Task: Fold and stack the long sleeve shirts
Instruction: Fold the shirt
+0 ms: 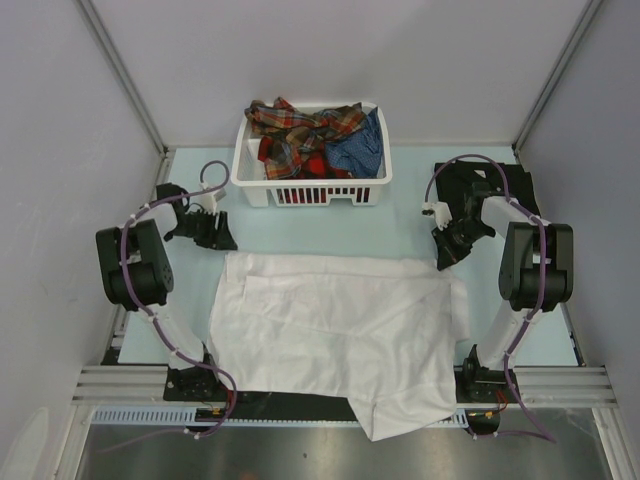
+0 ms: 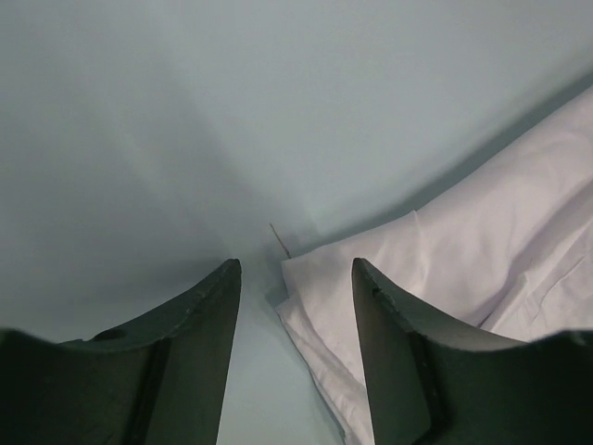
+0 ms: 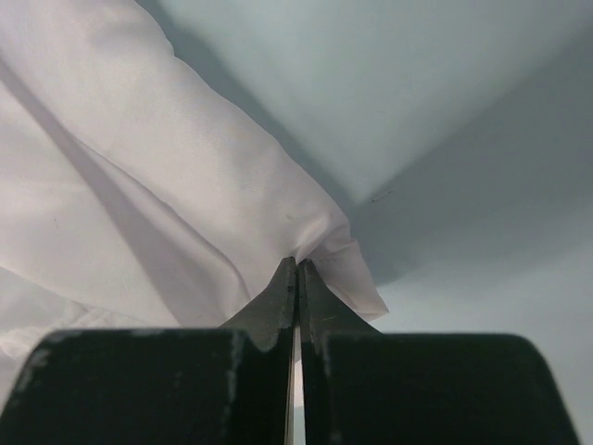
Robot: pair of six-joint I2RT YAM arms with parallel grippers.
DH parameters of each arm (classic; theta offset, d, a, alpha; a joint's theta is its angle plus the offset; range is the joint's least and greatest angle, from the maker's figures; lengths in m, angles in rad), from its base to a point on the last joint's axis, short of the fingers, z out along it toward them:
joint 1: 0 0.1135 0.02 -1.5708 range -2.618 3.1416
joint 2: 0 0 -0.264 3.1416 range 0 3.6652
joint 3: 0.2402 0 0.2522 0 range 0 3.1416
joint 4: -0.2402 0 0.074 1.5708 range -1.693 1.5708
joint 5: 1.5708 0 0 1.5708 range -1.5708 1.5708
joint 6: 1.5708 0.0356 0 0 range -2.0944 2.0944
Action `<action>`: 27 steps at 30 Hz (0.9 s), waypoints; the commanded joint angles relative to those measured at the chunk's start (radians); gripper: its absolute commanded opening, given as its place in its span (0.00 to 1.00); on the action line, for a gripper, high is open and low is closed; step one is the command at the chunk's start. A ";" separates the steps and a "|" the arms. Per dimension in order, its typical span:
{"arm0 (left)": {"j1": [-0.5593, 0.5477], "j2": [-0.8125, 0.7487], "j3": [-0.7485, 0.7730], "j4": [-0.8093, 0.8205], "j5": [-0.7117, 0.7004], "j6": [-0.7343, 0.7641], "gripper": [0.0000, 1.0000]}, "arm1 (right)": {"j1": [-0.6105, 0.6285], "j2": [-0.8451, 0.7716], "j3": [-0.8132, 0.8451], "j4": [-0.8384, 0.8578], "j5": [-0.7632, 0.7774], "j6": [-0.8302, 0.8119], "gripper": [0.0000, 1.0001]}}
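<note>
A plain white long sleeve shirt lies spread flat across the middle of the table, its lower hem hanging over the near edge. My right gripper is at the shirt's far right corner. In the right wrist view it is shut on that corner of white cloth, which puckers at the fingertips. My left gripper is at the far left corner. There its jaws stand open, and the layered white corner lies on the table between the fingers, untouched.
A white slatted basket stands at the back centre, holding a plaid shirt and a blue one. A flat black cloth lies at the back right under the right arm. Grey walls close in both sides.
</note>
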 commanded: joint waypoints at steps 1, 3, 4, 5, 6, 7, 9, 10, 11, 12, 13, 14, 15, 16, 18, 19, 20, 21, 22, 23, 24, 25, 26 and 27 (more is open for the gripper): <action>-0.003 0.035 0.030 0.033 -0.033 -0.069 0.56 | -0.004 -0.038 0.008 0.020 -0.014 -0.009 0.00; -0.005 0.048 0.030 0.033 -0.036 -0.070 0.54 | -0.004 -0.040 0.005 0.023 -0.011 -0.011 0.00; -0.005 0.052 0.030 0.030 -0.032 -0.072 0.51 | -0.005 -0.040 0.003 0.025 -0.008 -0.011 0.00; -0.003 0.058 0.030 0.024 -0.023 -0.073 0.47 | -0.005 -0.041 -0.001 0.031 -0.003 -0.009 0.00; -0.005 0.057 0.029 0.021 -0.009 -0.076 0.39 | -0.005 -0.041 -0.004 0.036 -0.002 -0.009 0.00; -0.005 0.057 0.026 0.016 0.003 -0.081 0.36 | -0.005 -0.044 -0.006 0.039 0.000 -0.009 0.00; -0.005 0.066 0.030 -0.008 0.016 -0.092 0.32 | -0.007 -0.043 -0.012 0.043 0.003 -0.006 0.00; -0.005 0.072 0.039 -0.025 0.026 -0.099 0.32 | -0.007 -0.044 -0.015 0.047 0.003 -0.008 0.00; -0.006 0.075 0.042 -0.036 0.027 -0.099 0.32 | -0.009 -0.043 -0.014 0.045 0.005 -0.008 0.00; -0.005 0.075 0.041 -0.039 0.027 -0.106 0.31 | -0.009 -0.044 -0.014 0.047 0.005 -0.008 0.00; -0.006 0.074 0.035 -0.039 0.028 -0.110 0.31 | -0.009 -0.043 -0.014 0.047 0.005 -0.008 0.00; -0.003 0.072 0.035 -0.039 0.031 -0.115 0.30 | -0.010 -0.044 -0.012 0.047 0.005 -0.008 0.00; -0.005 0.071 0.035 -0.039 0.030 -0.122 0.27 | -0.010 -0.045 -0.012 0.047 0.005 -0.006 0.00; -0.005 0.069 0.038 -0.038 0.037 -0.127 0.26 | -0.010 -0.046 -0.014 0.048 0.003 -0.006 0.00; -0.003 0.065 0.038 -0.029 0.039 -0.141 0.18 | -0.010 -0.048 -0.014 0.050 0.003 -0.006 0.00; 0.000 0.052 0.039 -0.026 0.036 -0.145 0.15 | -0.012 -0.051 -0.015 0.051 0.005 -0.006 0.00; 0.003 0.046 0.042 -0.021 0.028 -0.150 0.10 | -0.013 -0.051 -0.017 0.057 0.006 -0.005 0.00; 0.009 0.036 0.044 -0.009 0.019 -0.158 0.00 | -0.015 -0.057 -0.020 0.060 0.009 -0.005 0.00; 0.023 0.026 0.044 -0.001 0.005 -0.173 0.00 | -0.015 -0.060 -0.026 0.066 0.011 -0.003 0.00; 0.034 -0.003 0.041 0.010 -0.015 -0.185 0.00 | -0.016 -0.061 -0.029 0.074 0.014 -0.005 0.00; 0.043 -0.021 0.035 0.036 -0.024 -0.204 0.00 | -0.018 -0.063 -0.032 0.079 0.015 -0.005 0.00; 0.064 -0.037 0.018 0.051 -0.035 -0.213 0.00 | -0.019 -0.071 -0.035 0.085 0.017 -0.002 0.00; 0.070 -0.064 0.012 0.059 -0.048 -0.213 0.00 | -0.019 -0.072 -0.037 0.091 0.017 -0.002 0.00; 0.077 -0.070 0.006 0.062 -0.068 -0.204 0.00 | -0.019 -0.075 -0.037 0.094 0.015 0.000 0.00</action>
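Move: The shirt's far left corner lies right between my open left fingertips, about 2 cm below them and 1 cm back. From that hand the shirt's body spreads some 20 cm back and 28 cm to the right, and the laundry basket stands about 24 cm ahead and 22 cm to the right. That far left corner is roughly 55 cm to the left of my right hand and 4 cm ahead; the shirt's far right corner is already in my right fingers. I sink my left hand about 1.5 cm straight down onto the shirt's far left corner and close my half-open fingers fully, pinching it. Meanwhile I tip the fingers down and turn the wrist counter-clockwise, each some 10 degrees, and ease slightly back, then just begin to draw up and left. My right hand stays put and keeps its pinch on the far right corner. ##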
